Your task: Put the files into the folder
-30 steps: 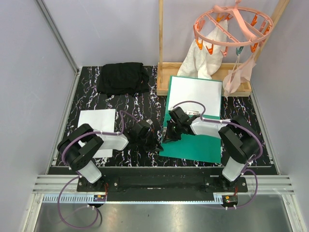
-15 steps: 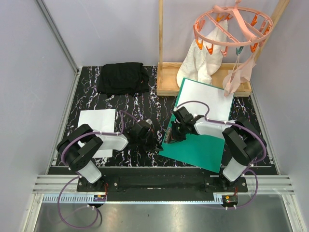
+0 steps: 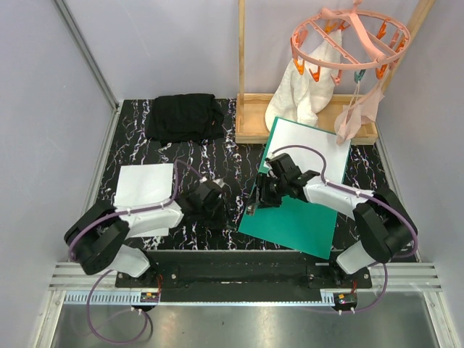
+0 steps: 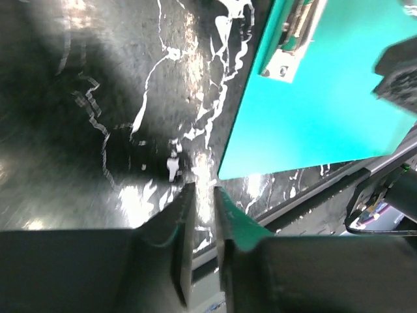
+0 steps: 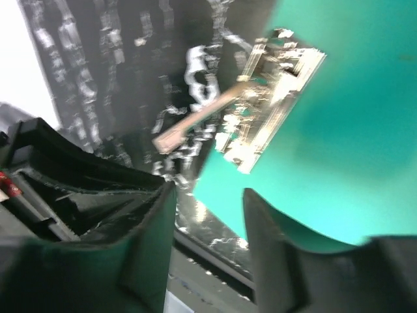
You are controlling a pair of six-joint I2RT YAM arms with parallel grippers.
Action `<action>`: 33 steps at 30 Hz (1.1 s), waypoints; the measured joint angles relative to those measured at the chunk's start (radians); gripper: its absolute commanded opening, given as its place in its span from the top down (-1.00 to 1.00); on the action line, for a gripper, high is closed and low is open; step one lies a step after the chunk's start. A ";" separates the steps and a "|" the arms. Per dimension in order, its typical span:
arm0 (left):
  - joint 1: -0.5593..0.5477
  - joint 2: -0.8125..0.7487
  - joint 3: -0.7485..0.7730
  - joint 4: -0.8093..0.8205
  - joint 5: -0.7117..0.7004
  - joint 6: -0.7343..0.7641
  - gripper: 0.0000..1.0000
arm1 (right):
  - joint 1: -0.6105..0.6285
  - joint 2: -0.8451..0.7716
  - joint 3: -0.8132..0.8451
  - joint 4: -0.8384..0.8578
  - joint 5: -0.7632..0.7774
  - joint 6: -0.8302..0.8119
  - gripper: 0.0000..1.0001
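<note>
The teal folder point(image 3: 290, 225) lies askew at the right of the table, and one white file point(image 3: 309, 148) rests on its far half. A second white file point(image 3: 143, 185) lies flat at the left. My right gripper point(image 3: 255, 205) hovers open over the folder's left edge, beside its metal clip point(image 5: 273, 78), whose lever sticks out over the table. In the right wrist view the gripper point(image 5: 208, 195) holds nothing. My left gripper point(image 3: 223, 217) is just left of the folder point(image 4: 313, 98), and its jaws point(image 4: 201, 192) stand narrowly apart over bare table.
A folded black cloth point(image 3: 185, 116) lies at the back left. A wooden frame point(image 3: 250, 123) at the back right carries a pink clip hanger point(image 3: 348, 40) with white garments point(image 3: 304, 90). The table's front rail point(image 3: 239, 257) is close below both grippers.
The folder with its sheet swung clockwise. Both grippers went from shut to open. The left arm's elbow dropped to the left, and the right arm stretched out.
</note>
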 measured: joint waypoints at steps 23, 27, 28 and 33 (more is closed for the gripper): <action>0.054 -0.593 0.023 -0.361 -0.230 0.069 -0.61 | -0.110 0.332 0.352 0.156 -0.064 -0.130 -0.87; 0.162 -0.615 0.023 -0.410 -0.224 0.085 -0.77 | -0.116 0.407 0.437 0.076 -0.034 -0.221 -0.92; 0.210 -0.611 0.023 -0.431 -0.222 0.089 -0.78 | -0.109 0.410 0.452 0.043 -0.011 -0.238 -0.94; 0.516 -0.561 0.035 -0.532 -0.223 0.117 -0.80 | -0.021 0.408 0.597 -0.102 0.121 -0.280 -0.99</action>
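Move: The loose white sheet's middle lies about 27 cm to the left hand's left and 9 cm farther out, roughly 2 cm below. The folder's near left corner is some 4 cm to that hand's right and a centimetre nearer the base. From the right hand the sheet is about 35 cm left, 2 cm ahead and 5 cm down, while the folder's clip sits just 2 cm ahead and 1 cm left, also 5 cm down. Heading for the loose sheet, the left hand lifts about 11 cm from beside the folder corner, then swings some 18 cm left and a little forward, sinking slightly at the end, turning roughly 30 degrees counter-clockwise and opening wide. The right hand slips about 5 cm left off the folder, then runs some 14 cm forward past the clip, over bare table beside the folder, its half-open fingers spreading fully. ##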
